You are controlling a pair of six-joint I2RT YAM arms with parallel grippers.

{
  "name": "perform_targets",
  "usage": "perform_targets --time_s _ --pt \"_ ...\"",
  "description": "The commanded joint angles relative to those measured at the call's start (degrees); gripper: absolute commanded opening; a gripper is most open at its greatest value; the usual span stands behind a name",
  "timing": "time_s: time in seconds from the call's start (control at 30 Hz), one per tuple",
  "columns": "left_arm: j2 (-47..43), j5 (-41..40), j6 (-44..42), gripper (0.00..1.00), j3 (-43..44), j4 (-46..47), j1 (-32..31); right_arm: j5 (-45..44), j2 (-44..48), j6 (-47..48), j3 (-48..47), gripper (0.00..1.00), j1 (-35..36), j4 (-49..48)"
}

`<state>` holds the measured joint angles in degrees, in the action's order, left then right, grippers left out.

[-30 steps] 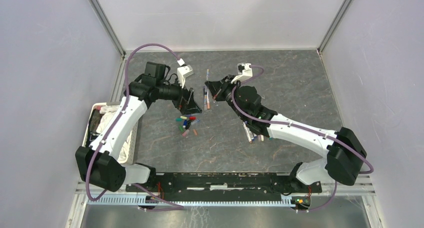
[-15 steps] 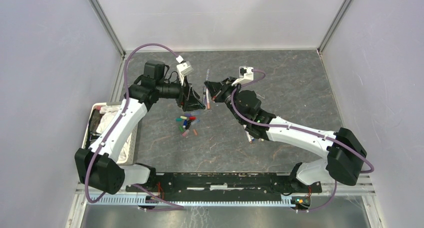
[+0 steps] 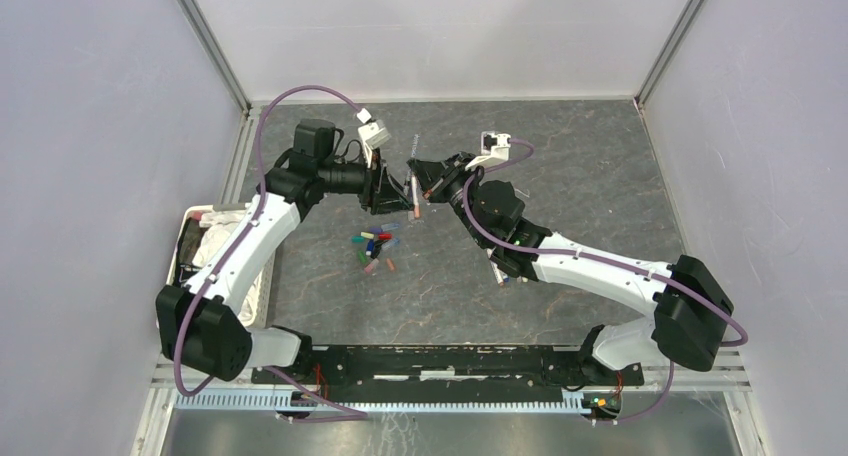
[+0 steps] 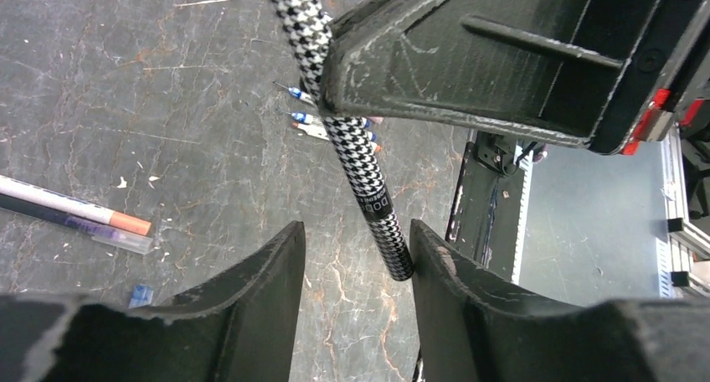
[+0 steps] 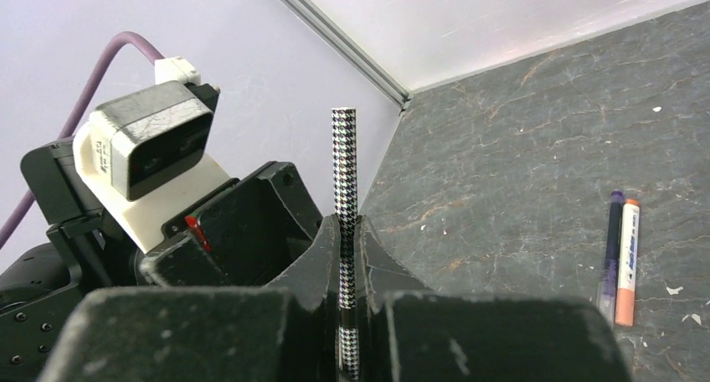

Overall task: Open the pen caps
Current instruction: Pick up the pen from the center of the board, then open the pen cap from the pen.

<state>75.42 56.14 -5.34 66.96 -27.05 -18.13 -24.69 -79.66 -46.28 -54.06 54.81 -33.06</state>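
Note:
My right gripper (image 5: 343,223) is shut on a black-and-white houndstooth pen (image 5: 344,172) and holds it above the table. The pen's free end (image 4: 366,160) lies between the open fingers of my left gripper (image 4: 356,231), close against the right finger (image 4: 444,265) and clear of the other. In the top view the two grippers, left (image 3: 393,189) and right (image 3: 420,174), face each other at mid-table. A pile of coloured pen caps (image 3: 372,248) lies on the table below them. One blue cap (image 4: 141,295) lies apart.
An orange-tipped white pen and a purple pen (image 5: 619,260) lie side by side on the dark table. More pens (image 3: 505,271) lie under my right arm. A white basket (image 3: 262,294) with cloth stands at the left edge.
My left gripper has moved up and to the right towards the right gripper. The pen's end now sits between its open fingers. The right gripper has shifted only slightly.

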Motion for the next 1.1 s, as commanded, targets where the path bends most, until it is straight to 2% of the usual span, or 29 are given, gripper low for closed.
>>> perform_targets --time_s 0.0,0.13,0.27,0.33,0.37,0.43,0.53,0.7,0.83,0.9,0.97,1.07 --pt "0.6 2.0 1.2 0.51 -0.3 2.0 -0.2 -0.1 -0.3 -1.6 0.4 0.00 0.2 -3.0" --pt "0.7 1.7 0.3 0.30 0.0 1.6 -0.2 0.0 -0.1 -2.4 1.7 0.00 0.3 -2.8" --pt "0.8 1.0 -2.3 0.17 0.9 -0.5 -0.2 -0.1 -0.1 -3.0 3.0 0.00 0.3 -2.8" --pt "0.8 0.3 -4.3 0.05 1.3 -2.2 -0.2 0.0 -0.1 -3.2 3.5 0.00 0.2 -2.7" --pt "0.9 -0.4 -5.1 0.03 1.6 -2.9 -0.2 0.0 0.1 -3.2 3.6 0.00 0.2 -2.4" --pt "1.0 -2.2 -9.3 0.02 2.5 -6.5 -0.2 -0.1 0.9 -2.8 3.9 0.02 0.2 -1.2" --pt "1.2 -7.4 -20.5 0.02 3.9 -13.0 -0.4 2.7 2.6 0.1 3.2 0.16 -1.2 1.7" --pt "1.2 -25.0 -40.3 0.02 2.2 -22.9 -1.8 23.3 3.6 3.6 -2.7 0.42 -11.2 15.6" --pt "0.0 -32.2 -47.2 0.02 -1.5 -27.6 -4.1 33.6 3.7 11.5 -5.8 0.58 -17.1 26.1" --pt "-1.9 -32.0 -49.4 0.02 -3.7 -28.0 -5.3 38.0 2.3 14.8 -8.1 0.60 -19.0 32.1" --pt "-4.9 -31.4 -52.3 0.02 -5.7 -28.1 -6.7 46.0 0.1 16.4 -9.3 0.62 -20.6 35.3" --pt "-7.6 -32.0 -55.6 0.02 -8.2 -28.2 -9.1 57.0 -2.4 14.4 -7.5 0.62 -21.4 31.8"
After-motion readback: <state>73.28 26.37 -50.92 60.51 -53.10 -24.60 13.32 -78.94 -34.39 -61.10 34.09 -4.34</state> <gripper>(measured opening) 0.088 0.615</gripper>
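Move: The houndstooth pen, still gripped by the right hand, slants up and forward from between the left hand's open fingers: its middle is about 3 cm ahead of the left hand, 1 cm to its right and 4 cm above. On the table some 25 cm below the left hand, the loose caps lie 4 cm ahead and 9 cm to its left, the marker pair 17 cm ahead and 3 cm left. From the right hand, the pen's middle is about 1 cm back, level sideways and 2 cm lower. Almost in place at first, the left fingers close on the pen's lower end while both hands ease down a couple of centimetres. The right fingers then open and back off to the right and down, each about 5 cm, and slightly forward; the left hand carries the pen down some 12 cm, left and a little back towards the caps, its fingers tipping about 40 degrees more downward. ##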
